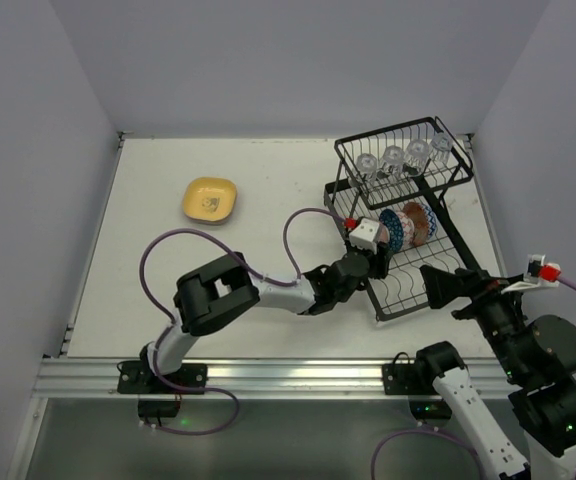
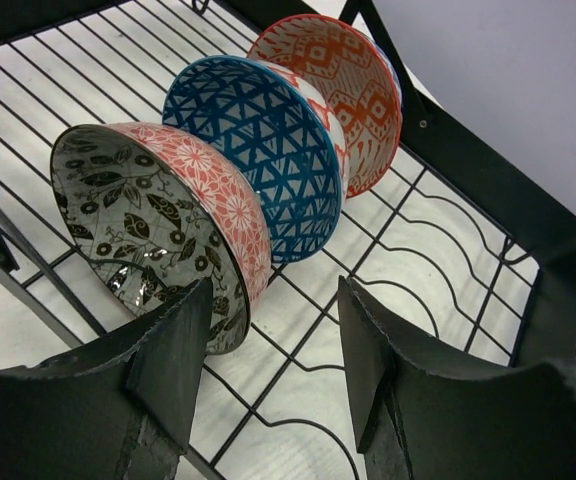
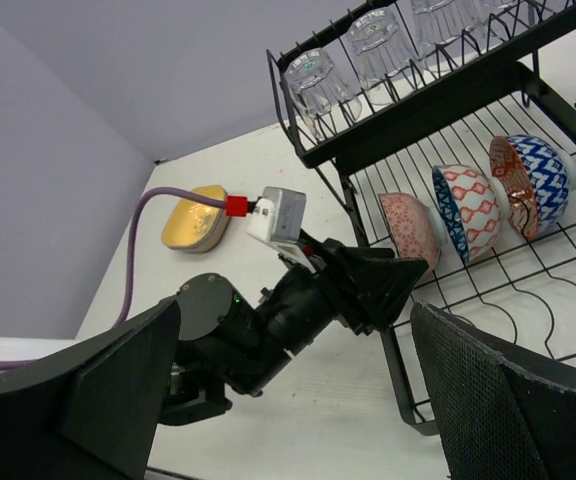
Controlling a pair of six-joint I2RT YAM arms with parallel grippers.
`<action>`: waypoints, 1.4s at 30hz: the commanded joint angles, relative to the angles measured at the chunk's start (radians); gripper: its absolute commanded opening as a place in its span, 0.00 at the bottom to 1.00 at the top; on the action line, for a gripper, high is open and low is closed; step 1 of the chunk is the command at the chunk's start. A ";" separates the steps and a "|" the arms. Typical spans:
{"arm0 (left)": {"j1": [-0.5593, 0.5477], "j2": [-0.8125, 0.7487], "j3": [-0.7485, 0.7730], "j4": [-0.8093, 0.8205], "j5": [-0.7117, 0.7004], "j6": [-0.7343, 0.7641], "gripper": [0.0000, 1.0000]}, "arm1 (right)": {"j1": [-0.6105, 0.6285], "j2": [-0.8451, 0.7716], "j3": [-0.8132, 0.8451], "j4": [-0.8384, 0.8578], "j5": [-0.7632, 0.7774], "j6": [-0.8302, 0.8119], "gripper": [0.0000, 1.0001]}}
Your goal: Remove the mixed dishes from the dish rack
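Note:
The black dish rack (image 1: 380,304) stands at the right of the table, with several clear glasses (image 1: 393,158) upside down on its upper shelf. Three patterned bowls stand on edge in the lower tray: pink floral (image 2: 208,190), blue (image 2: 268,150) and orange-red (image 2: 343,85). My left gripper (image 2: 268,350) is open low over the tray's near end. Its left finger (image 2: 168,350) overlaps the pink bowl's rim, and the bowl's lower rim reaches into the gap between the jaws. My right gripper (image 3: 298,400) hangs wide open and empty near the rack's front. A yellow plate (image 1: 210,200) lies on the table.
The rack's frame (image 2: 488,190) rises just right of the left gripper's right finger. The left arm (image 3: 268,320) stretches across the table to the rack's front left post (image 3: 393,350). Its purple cable (image 1: 168,245) loops over the table. White walls close in on three sides.

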 commanded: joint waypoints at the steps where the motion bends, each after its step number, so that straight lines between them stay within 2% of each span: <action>1: 0.016 0.034 0.064 0.068 -0.047 0.078 0.57 | -0.001 -0.010 0.003 0.035 -0.043 -0.027 0.99; 10: 0.056 0.068 0.092 0.071 0.000 0.072 0.57 | -0.003 -0.021 0.012 0.042 -0.067 -0.038 0.99; 12: 0.059 0.075 0.090 0.085 0.017 0.069 0.52 | -0.003 -0.024 0.008 0.043 -0.076 -0.041 0.99; 15: 0.062 0.094 0.101 0.099 0.045 0.066 0.51 | -0.003 -0.030 0.002 0.046 -0.084 -0.044 0.99; 16: 0.063 0.097 0.104 0.105 0.060 0.063 0.47 | -0.003 -0.030 0.000 0.048 -0.087 -0.045 0.99; 21: 0.063 0.105 0.094 0.137 0.088 0.038 0.43 | -0.003 -0.032 -0.006 0.049 -0.086 -0.048 0.99; 25: 0.071 0.106 0.086 0.142 0.092 0.017 0.35 | -0.003 -0.033 -0.011 0.052 -0.086 -0.050 0.99; 29: 0.077 0.108 0.081 0.137 0.086 -0.017 0.33 | -0.001 -0.036 -0.017 0.058 -0.086 -0.053 0.99; 42: 0.100 0.117 0.041 0.200 0.145 -0.083 0.05 | -0.003 -0.030 -0.014 0.072 -0.086 -0.085 0.99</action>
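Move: The leaf-patterned bowl, pink outside, stands on edge in the rack about 7 cm ahead of my left hand, 2 cm to its left and some 3 cm lower. Behind it in the row, at much the same height, come the blue-lined bowl, about 9 cm ahead and 4 cm right of the hand, and the orange-lined bowl, roughly 10 cm ahead and 9 cm right. From my right hand the leaf-patterned bowl is some 22 cm ahead, 11 cm left and 26 cm below. I slide my half-open left hand about 3 cm forward and a little down, so that the near right edge of the leaf-patterned bowl's rim comes between the fingers. Then I ease roughly 2 cm to the right while closing almost fully, with only a slight roll and turn of the wrist, and pinch the rim with one finger inside the bowl and the other on its pink outside. ##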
